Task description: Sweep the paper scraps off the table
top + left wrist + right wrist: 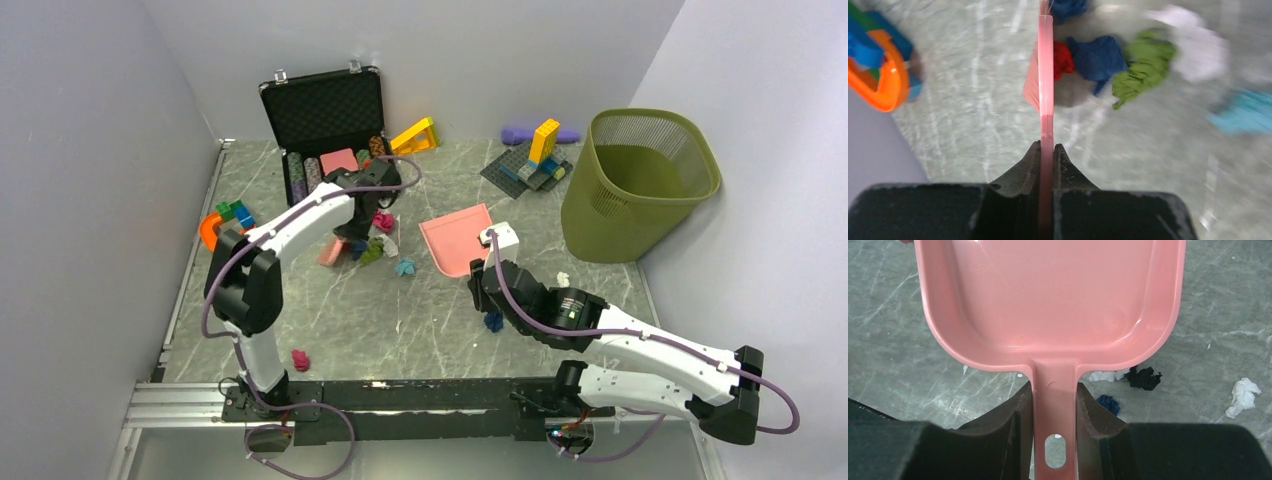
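Note:
My left gripper (358, 228) is shut on a pink hand brush (333, 251), held edge-on in the left wrist view (1045, 75). The brush sits against a cluster of paper scraps (381, 243) on the grey table (400, 335): red (1063, 59), dark blue (1097, 59), green (1142, 70), white (1198, 47), teal (1245, 112). My right gripper (1054, 385) is shut on the handle of a pink dustpan (1048, 295), which lies right of the cluster (460, 238). Stray scraps lie apart: blue (493, 321), white (563, 279), magenta (299, 358).
An olive wastebasket (640, 185) stands at the right wall. An open black case (325, 125) with poker chips is at the back. Building blocks (225, 220) lie by the left wall, a yellow block (415, 137) and a block baseplate (527, 165) at the back.

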{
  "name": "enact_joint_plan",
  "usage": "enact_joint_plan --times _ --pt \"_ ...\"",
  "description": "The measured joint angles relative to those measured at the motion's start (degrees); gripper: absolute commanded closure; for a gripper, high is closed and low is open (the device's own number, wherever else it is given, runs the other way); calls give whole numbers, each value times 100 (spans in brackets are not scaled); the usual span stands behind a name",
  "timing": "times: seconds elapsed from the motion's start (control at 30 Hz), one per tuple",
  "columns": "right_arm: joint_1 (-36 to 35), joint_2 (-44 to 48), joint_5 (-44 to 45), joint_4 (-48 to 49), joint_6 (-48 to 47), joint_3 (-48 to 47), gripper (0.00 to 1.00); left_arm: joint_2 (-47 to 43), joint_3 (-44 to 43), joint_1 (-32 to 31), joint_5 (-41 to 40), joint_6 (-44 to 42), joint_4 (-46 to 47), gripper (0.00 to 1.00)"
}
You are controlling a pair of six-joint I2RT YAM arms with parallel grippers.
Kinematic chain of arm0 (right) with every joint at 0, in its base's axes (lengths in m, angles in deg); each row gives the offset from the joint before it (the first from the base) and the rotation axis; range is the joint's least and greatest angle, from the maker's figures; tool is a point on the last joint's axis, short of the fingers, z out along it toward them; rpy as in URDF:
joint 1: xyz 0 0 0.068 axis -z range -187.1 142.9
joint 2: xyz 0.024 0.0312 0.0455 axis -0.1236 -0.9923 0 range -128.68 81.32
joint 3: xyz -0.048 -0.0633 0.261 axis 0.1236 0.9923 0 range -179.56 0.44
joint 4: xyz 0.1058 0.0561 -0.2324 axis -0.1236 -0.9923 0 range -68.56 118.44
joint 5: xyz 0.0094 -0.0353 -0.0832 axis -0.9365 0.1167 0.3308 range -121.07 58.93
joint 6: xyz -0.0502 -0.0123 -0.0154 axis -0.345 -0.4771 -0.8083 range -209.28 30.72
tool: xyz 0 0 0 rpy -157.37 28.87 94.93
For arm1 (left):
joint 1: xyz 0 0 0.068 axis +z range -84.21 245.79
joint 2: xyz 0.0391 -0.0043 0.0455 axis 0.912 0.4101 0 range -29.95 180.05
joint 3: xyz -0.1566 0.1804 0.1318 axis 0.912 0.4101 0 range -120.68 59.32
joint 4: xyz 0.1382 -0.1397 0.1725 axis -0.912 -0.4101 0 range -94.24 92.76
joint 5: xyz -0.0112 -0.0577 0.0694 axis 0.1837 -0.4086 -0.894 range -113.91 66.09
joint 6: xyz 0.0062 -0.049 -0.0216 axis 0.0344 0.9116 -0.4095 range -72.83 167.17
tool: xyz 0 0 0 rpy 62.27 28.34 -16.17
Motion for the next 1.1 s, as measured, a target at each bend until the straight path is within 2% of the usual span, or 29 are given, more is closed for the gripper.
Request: enact_joint_plan --times 0.17,0.4,0.6,0.77,1.1 --pt "0 0 -2 2 20 2 100 -608 -319 -612 656 286 -385 100" --pt "7 33 -28 7 31 63 100 -1436 -511 -435 -13 1794 -2144 100" --pt "26 15 -48 35 13 103 100 -2350 479 -240 63 3143 -2881 100" --pt "33 -50 -61 142 -15 103 100 -2955 1204 -203 317 3969 -3086 100" --pt "74 -177 -114 249 -96 103 100 -3825 2389 -24 710 4658 -3163 100"
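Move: The lone magenta scrap by the table's near edge lies about 23 cm back and 7 cm left of the left hand, some 10 cm lower. Beside the left hand's brush, the green scrap is about 4 cm ahead and 8 cm right, the white one 6 ahead and 11 right, the cyan one level and 14 right. From the right hand, the magenta scrap is roughly 7 cm back, 31 cm left and 19 cm below. Rightward first, the left hand carries its sweep on about 5 cm through the red, blue and green scraps while already rising, then lifts clear and loops back towards its base and left, towards the lone magenta scrap. It travels over 20 cm back, swings the still-gripped brush some 40 degrees counter-clockwise, and sinks again late on. The right hand keeps holding the dustpan nearly still. ##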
